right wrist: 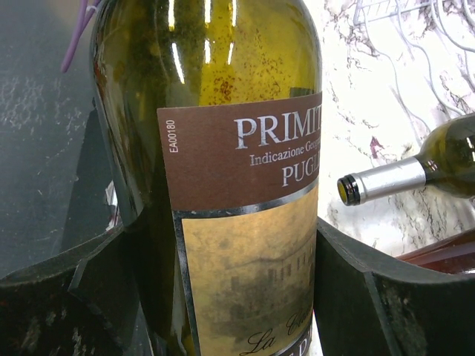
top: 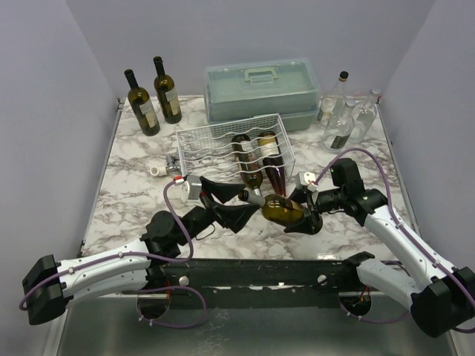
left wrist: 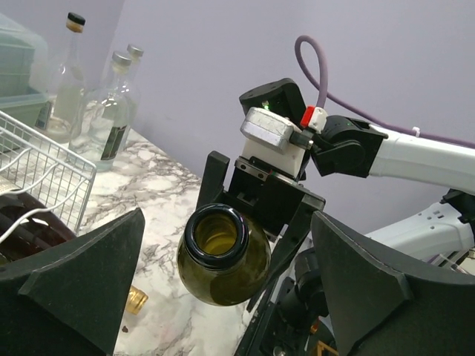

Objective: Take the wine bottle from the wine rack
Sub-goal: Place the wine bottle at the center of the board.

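A dark green wine bottle (top: 282,210) with a brown and tan label (right wrist: 245,222) hangs tilted above the table, neck end higher, in front of the white wire wine rack (top: 200,148). My right gripper (top: 303,215) is shut on its body. The open mouth (left wrist: 215,239) points at the left wrist camera. My left gripper (top: 249,202) stands open, with a finger (left wrist: 82,282) wide on each side of the neck and not touching it. Two more dark bottles (top: 249,159) lie in the rack's right grooves. One bottle's silver-capped neck (right wrist: 378,182) shows in the right wrist view.
Two upright dark bottles (top: 141,104) stand at the back left. A grey-green plastic case (top: 260,89) sits behind the rack. Clear glass bottles (top: 341,111) stand at the back right. The gold neck end of a bottle in the rack shows over the marble table (top: 133,200).
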Controlling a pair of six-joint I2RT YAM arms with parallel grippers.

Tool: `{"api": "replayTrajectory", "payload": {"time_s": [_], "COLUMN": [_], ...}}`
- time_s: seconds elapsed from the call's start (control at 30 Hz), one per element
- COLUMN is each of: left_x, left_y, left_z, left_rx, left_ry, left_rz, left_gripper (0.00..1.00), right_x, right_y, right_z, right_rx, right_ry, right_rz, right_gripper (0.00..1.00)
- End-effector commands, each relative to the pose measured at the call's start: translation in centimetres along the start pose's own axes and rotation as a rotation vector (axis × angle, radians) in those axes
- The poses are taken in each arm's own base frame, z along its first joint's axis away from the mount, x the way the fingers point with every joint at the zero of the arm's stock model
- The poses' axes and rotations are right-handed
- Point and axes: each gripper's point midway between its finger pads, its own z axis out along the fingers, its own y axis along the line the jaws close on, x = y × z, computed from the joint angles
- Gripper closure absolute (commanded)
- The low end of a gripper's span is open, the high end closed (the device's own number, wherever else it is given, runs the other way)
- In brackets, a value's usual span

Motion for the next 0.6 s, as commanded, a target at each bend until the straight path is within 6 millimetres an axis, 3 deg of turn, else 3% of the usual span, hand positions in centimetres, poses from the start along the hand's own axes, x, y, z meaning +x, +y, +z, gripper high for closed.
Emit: {"api": "replayTrajectory", "payload": {"time_s": [0.0, 0.23, 0.57], "left_x": [-1.3, 0.1, 1.1], "left_y": [-1.2, -1.2, -0.5], "left_z": [0.9, 1.4, 2.3], "left_rx": [0.05, 0.066, 0.041], "left_ry": [-0.043, 0.0, 0.027], "left_rz": [-0.008, -0.003, 0.015], "left_gripper": [0.08, 0.25, 0.35], "right_x": [-2.4, -2.3, -2.3], "right_y": [0.2, 0.1, 0.1], "right_z": [0.0, 0.0, 0.0], "right_rx": [-0.039, -0.038, -0.039], "right_ry": [-0.076, -0.076, -0.076], "right_rz": [-0.051, -0.047, -0.04], "right_gripper": [1.0, 1.0, 1.0]}}
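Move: The wine bottle in the right hand slants up to the left, and its neck's middle is about 2 cm to the left hand's right, level fore and aft, and 3 cm below. The bottle's middle is some 10 cm right, 2 cm back and 8 cm below. In the rack, about 20 cm lower, the foil-necked bottle lies 9 cm ahead and 2 cm right, the red bottle 10 cm ahead and 10 cm right. From the right hand, the neck is roughly 12 cm left, 4 cm ahead and 7 cm above. The left hand, its open fingers already around the mouth, sinks about 2.5 cm and goes about 2 cm right, farther over the neck towards the bottle's body, while the fingers narrow from nearly wide open to about two thirds. The right hand stays in place and keeps its grip around the labelled body, holding the bottle slanted with its mouth up towards the left hand; whether the left fingers touch the neck yet can't be seen. ##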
